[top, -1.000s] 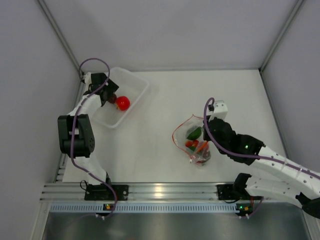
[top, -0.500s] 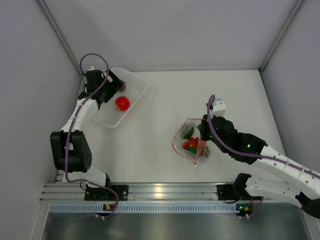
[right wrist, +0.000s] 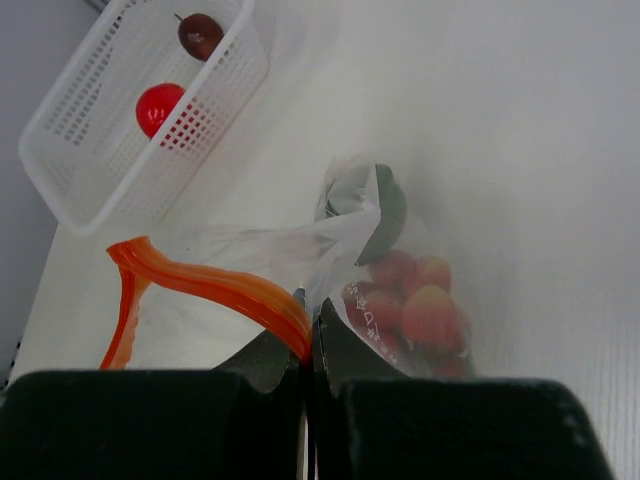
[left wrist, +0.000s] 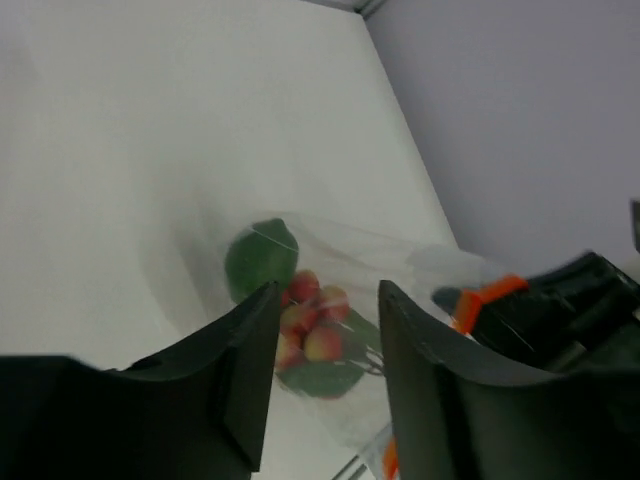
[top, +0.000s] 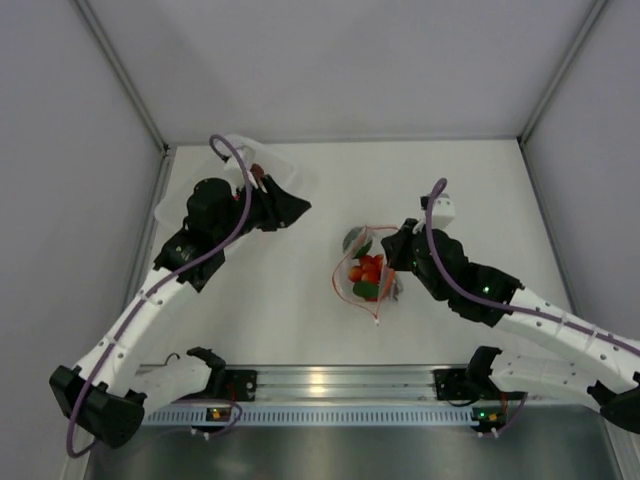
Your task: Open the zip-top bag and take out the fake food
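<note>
The zip-top bag (top: 366, 276) is at the table's middle, its orange-red zip strip (right wrist: 210, 282) gaping in a loop. My right gripper (right wrist: 308, 335) is shut on that strip at the bag's right edge (top: 397, 250). Inside the bag are fake food pieces: a green ball (left wrist: 262, 258) and a cluster of little red balls with leaves (left wrist: 312, 322). My left gripper (left wrist: 328, 295) is open and holds nothing; it points at the bag from the left (top: 298, 208), a short way off. A red tomato (right wrist: 160, 108) and a dark maroon ball (right wrist: 200, 35) lie in the white tub (right wrist: 70, 150).
The tub (top: 288, 168) stands at the back left, largely hidden under my left arm in the top view. Grey walls close in the table at the left, back and right. A metal rail (top: 320, 382) runs along the near edge.
My left arm has swung from over the tub to the right, towards the bag, and its jaws have narrowed. The right gripper has drawn the bag a little to the left.
</note>
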Controlling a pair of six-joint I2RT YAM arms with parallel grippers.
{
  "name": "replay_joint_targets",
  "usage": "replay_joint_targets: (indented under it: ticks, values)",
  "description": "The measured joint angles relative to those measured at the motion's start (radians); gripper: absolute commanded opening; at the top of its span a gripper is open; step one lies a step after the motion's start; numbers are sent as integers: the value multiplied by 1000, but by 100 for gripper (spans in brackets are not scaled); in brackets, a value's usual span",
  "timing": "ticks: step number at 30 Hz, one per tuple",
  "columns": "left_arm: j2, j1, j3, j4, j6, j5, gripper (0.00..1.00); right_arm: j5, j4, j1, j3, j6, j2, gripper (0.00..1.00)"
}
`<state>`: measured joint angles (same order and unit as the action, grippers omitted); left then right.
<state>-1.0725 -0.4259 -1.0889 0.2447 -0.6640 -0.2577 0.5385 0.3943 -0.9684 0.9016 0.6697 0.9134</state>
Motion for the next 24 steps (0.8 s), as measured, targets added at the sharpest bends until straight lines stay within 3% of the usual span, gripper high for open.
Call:
replay_joint_targets:
  ticks: [1,2,9,15,24]
  values:
    - [20,-28,8,1,1,0,29,13,-19,-1,-5,15,9,0]
    - [45,-65,16,5,-6,0,27,29,-39,-3,-11,35,23,0]
    - [134,-327,19,10,-14,89,27,134,-132,-39,-42,137,94,0]
    - [-18,-572,-20,2,-6,240,26,212,-147,-51,-71,175,95,0]
    - [-256,-632,-22,10,-47,349,24,307,-66,-48,-78,159,7,0]
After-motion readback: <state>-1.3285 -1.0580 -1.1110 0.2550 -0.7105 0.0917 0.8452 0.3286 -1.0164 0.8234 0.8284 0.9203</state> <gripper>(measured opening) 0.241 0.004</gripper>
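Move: The bunch of red fruit lies low in the open bag, about 17 cm to the left hand's right, some 4 cm back and roughly 20 cm below. The bag mouth is about 15 cm right, 9 cm back and 10 cm down from that hand, and the green vegetable some 13 cm right, 6 cm ahead and 22 cm down. From the right hand, already pinching the orange rim, the bunch is about 6 cm ahead, 5 cm left and 14 cm below. The left hand, its fingers narrowing from about half to a quarter open, swings back and right away from the bin, rising some 3 cm, then carries on right and sinks about 12 cm to the bag mouth above the red fruit, turning some 15 degrees clockwise with its left side tipping up. The right hand keeps its shut grip on the orange rim, easing about 2 cm forward and down before drawing about 4 cm to the right and turning some 15 degrees clockwise. ##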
